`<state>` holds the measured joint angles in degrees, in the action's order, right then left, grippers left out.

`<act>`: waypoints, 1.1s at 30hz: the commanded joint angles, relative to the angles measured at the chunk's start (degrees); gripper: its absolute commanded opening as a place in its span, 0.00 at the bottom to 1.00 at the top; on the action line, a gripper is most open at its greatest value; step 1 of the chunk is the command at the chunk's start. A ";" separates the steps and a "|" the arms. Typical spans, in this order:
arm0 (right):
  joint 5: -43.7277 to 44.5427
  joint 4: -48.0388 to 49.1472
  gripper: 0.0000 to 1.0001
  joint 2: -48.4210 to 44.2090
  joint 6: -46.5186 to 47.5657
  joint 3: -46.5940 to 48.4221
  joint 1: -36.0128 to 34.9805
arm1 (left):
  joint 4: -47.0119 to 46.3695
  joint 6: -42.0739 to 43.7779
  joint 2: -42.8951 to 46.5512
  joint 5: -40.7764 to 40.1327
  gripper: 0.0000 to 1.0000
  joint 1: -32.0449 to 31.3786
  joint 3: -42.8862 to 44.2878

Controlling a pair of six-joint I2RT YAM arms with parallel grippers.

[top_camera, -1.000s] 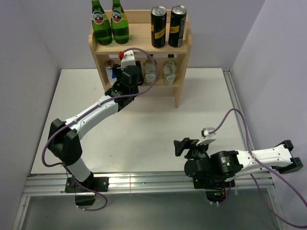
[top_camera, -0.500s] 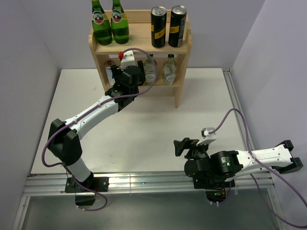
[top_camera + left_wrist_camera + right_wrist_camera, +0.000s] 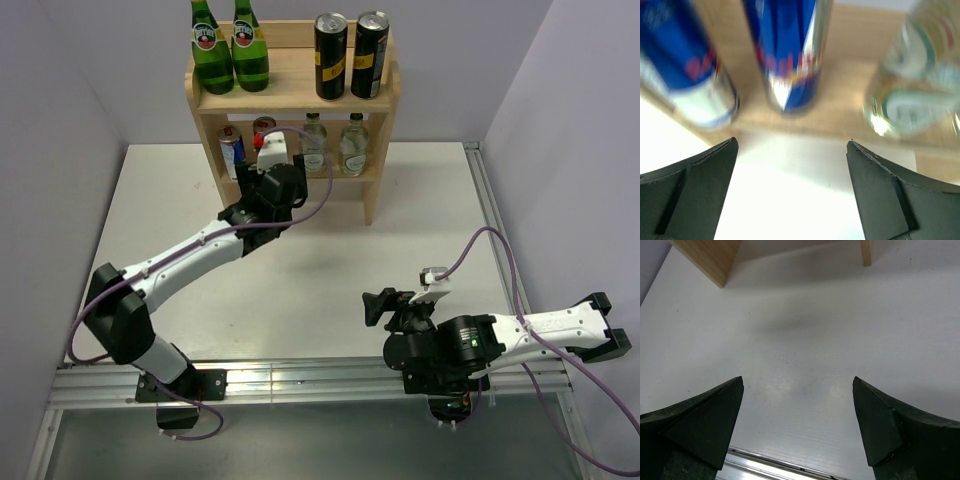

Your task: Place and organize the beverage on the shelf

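Observation:
The wooden shelf (image 3: 377,176) stands at the table's far edge. Two black-and-yellow cans (image 3: 349,56) stand on its top tier at the right. On the lower tier stand two blue-silver-red cans (image 3: 233,149) at the left and two clear green-capped bottles (image 3: 333,143) at the right. My left gripper (image 3: 262,172) is open and empty just in front of the lower tier. In the left wrist view the blue cans (image 3: 789,55) and one bottle (image 3: 912,87) stand on the shelf board (image 3: 842,115) beyond my open gripper (image 3: 792,145). My right gripper (image 3: 375,307) is open and empty over the near table.
Two large green glass bottles (image 3: 230,48) stand on the top tier at the left. The right wrist view shows bare white table (image 3: 805,340), the shelf's feet (image 3: 714,257) at the top, and the metal front rail (image 3: 770,464) below.
My left gripper has drawn back from the lower tier toward me. The second blue can, which the arm hid before, now stands free. The right arm has not moved.

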<state>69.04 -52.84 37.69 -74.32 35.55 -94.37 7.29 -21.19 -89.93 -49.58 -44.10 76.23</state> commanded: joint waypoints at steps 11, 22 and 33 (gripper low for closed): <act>3.11 0.19 1.00 4.41 16.12 19.18 -0.55 | 32.86 -18.28 25.40 -0.52 0.99 -14.61 -2.85; 7.43 12.67 1.00 2.48 34.34 23.78 -0.47 | 32.08 -10.54 41.06 0.81 0.99 -17.16 3.84; 8.40 9.16 1.00 2.21 31.17 23.78 -0.47 | 32.00 -9.66 42.12 -0.69 0.99 -17.16 3.67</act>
<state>74.63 -43.35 40.34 -43.33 59.24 -94.52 39.38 -32.34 -48.23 -49.39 -61.01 79.92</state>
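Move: Just in front of the left hand, about 5 cm ahead, 1 cm to its left and 3 cm above it, the second blue can already stands free on the middle shelf. The first blue can is some 8 cm to the left of that can and 2 cm nearer; the closer clear bottle stands about 10 cm to the right of it, level with it. From the right hand, the second blue can lies roughly 32 cm ahead, 25 cm left and 12 cm higher. Backing away from the just-placed can with its fingers still wide open, the left hand draws back about 20 cm almost level at first, then climbs some 16 cm and swings left, rolling its left side down and turning clockwise. Meanwhile the open right hand lifts about 15 cm nearly straight up over the empty table, its fingers tipping up. ##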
